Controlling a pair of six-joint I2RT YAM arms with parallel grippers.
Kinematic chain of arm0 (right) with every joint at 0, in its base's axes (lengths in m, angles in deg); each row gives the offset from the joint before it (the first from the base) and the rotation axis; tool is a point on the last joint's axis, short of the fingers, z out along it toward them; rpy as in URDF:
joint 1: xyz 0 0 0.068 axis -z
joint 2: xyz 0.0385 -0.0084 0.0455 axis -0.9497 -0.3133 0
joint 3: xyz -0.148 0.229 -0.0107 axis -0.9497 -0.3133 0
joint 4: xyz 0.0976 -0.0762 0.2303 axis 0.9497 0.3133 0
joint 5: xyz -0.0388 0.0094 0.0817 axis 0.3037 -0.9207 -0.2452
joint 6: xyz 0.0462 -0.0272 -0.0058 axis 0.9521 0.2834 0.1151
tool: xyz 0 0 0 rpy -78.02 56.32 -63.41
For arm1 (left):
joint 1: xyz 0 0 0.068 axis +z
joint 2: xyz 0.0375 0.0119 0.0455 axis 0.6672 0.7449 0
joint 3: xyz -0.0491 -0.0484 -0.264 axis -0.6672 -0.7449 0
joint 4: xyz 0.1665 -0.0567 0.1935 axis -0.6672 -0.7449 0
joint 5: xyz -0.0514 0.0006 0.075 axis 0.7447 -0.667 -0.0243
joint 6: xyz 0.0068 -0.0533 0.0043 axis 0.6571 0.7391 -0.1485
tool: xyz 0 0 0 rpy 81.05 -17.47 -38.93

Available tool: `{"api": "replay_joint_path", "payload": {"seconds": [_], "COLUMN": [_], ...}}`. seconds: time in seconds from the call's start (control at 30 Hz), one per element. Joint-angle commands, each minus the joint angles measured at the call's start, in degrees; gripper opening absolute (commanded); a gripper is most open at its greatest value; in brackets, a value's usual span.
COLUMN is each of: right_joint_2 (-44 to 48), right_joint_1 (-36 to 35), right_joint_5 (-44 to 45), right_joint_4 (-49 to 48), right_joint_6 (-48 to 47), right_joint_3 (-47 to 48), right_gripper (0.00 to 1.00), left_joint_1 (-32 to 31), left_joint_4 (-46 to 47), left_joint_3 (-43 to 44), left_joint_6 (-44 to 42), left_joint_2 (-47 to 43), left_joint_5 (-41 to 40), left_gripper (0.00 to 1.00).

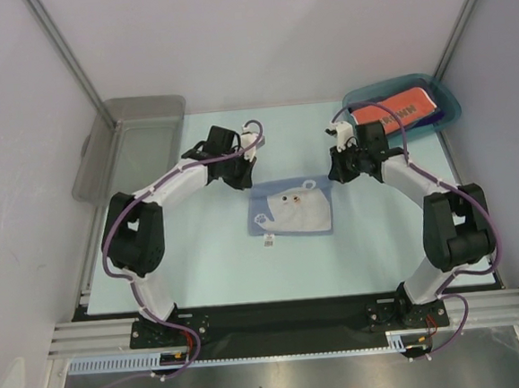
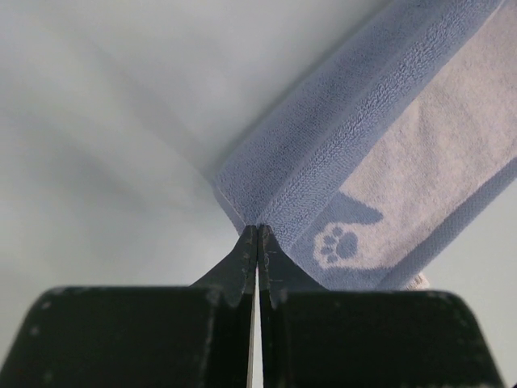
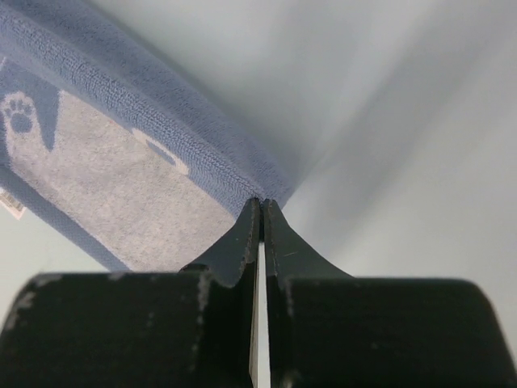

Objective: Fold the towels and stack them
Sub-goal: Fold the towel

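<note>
A pale white and light-blue towel (image 1: 292, 208) with a bear and paw print lies spread in the middle of the table. My left gripper (image 1: 243, 179) is at its far left corner and my right gripper (image 1: 336, 175) at its far right corner. In the left wrist view the gripper (image 2: 258, 230) is shut, its tips pinching the towel (image 2: 420, 162) at the blue border, which creases upward. The right wrist view shows that gripper (image 3: 262, 202) shut on the towel's (image 3: 121, 170) corner the same way. An orange-red towel (image 1: 395, 111) with dark letters lies in the teal bin (image 1: 446, 107).
A grey translucent bin (image 1: 140, 103) stands at the far left corner of the table. The teal bin sits at the far right corner. White walls close in the left, right and back sides. A small label (image 1: 269, 241) sticks out at the towel's near left corner.
</note>
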Motion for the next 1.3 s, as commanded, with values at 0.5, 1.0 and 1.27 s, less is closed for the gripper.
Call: {"api": "replay_joint_path", "payload": {"seconds": [0.5, 1.0, 1.27], "right_joint_2": [11.73, 12.52, 13.66], "right_joint_1": [-4.42, -5.39, -5.65], "right_joint_5": [6.30, 4.81, 3.14], "right_joint_4": [3.65, 7.78, 7.69], "right_joint_6": [11.76, 16.33, 17.91], "right_joint_3": [-12.09, -15.07, -16.48], "right_gripper": [0.00, 0.00, 0.07], "left_joint_1": [-3.09, -6.34, -7.13], "left_joint_4": [-1.64, -1.91, -2.00], "left_joint_3": [-12.02, -17.83, -18.79], "left_joint_6": [4.52, 6.54, 7.60], "left_joint_2": [-12.02, -14.74, -15.19], "left_joint_5": [-0.51, -2.18, -3.40], "left_gripper": [0.00, 0.00, 0.00]}}
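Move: Both hands hold the towel's far corners, lifted some 6 cm off the table and roughly 26 cm apart. For the left hand the towel's near left corner lies about 14 cm back, 1 cm to its left and 6 cm below, with the white tag about 15 cm back and 5 cm to its right. From the right hand the near right corner is about 14 cm back, 1 cm left and 6 cm below; the teal bin lies some 22 cm ahead and 25 cm right. Keeping their pinches on the far corners, both hands draw straight back side by side about 11 cm towards the towel's near edge, carrying the raised edge over the bear print and slowing near the end. The left stays level at first and then sinks 2 to 3 cm, its fingers tipping down and back by just under 10 degrees, while the right sinks steadily about 4 cm and tips the same way by nearly 20 degrees. ##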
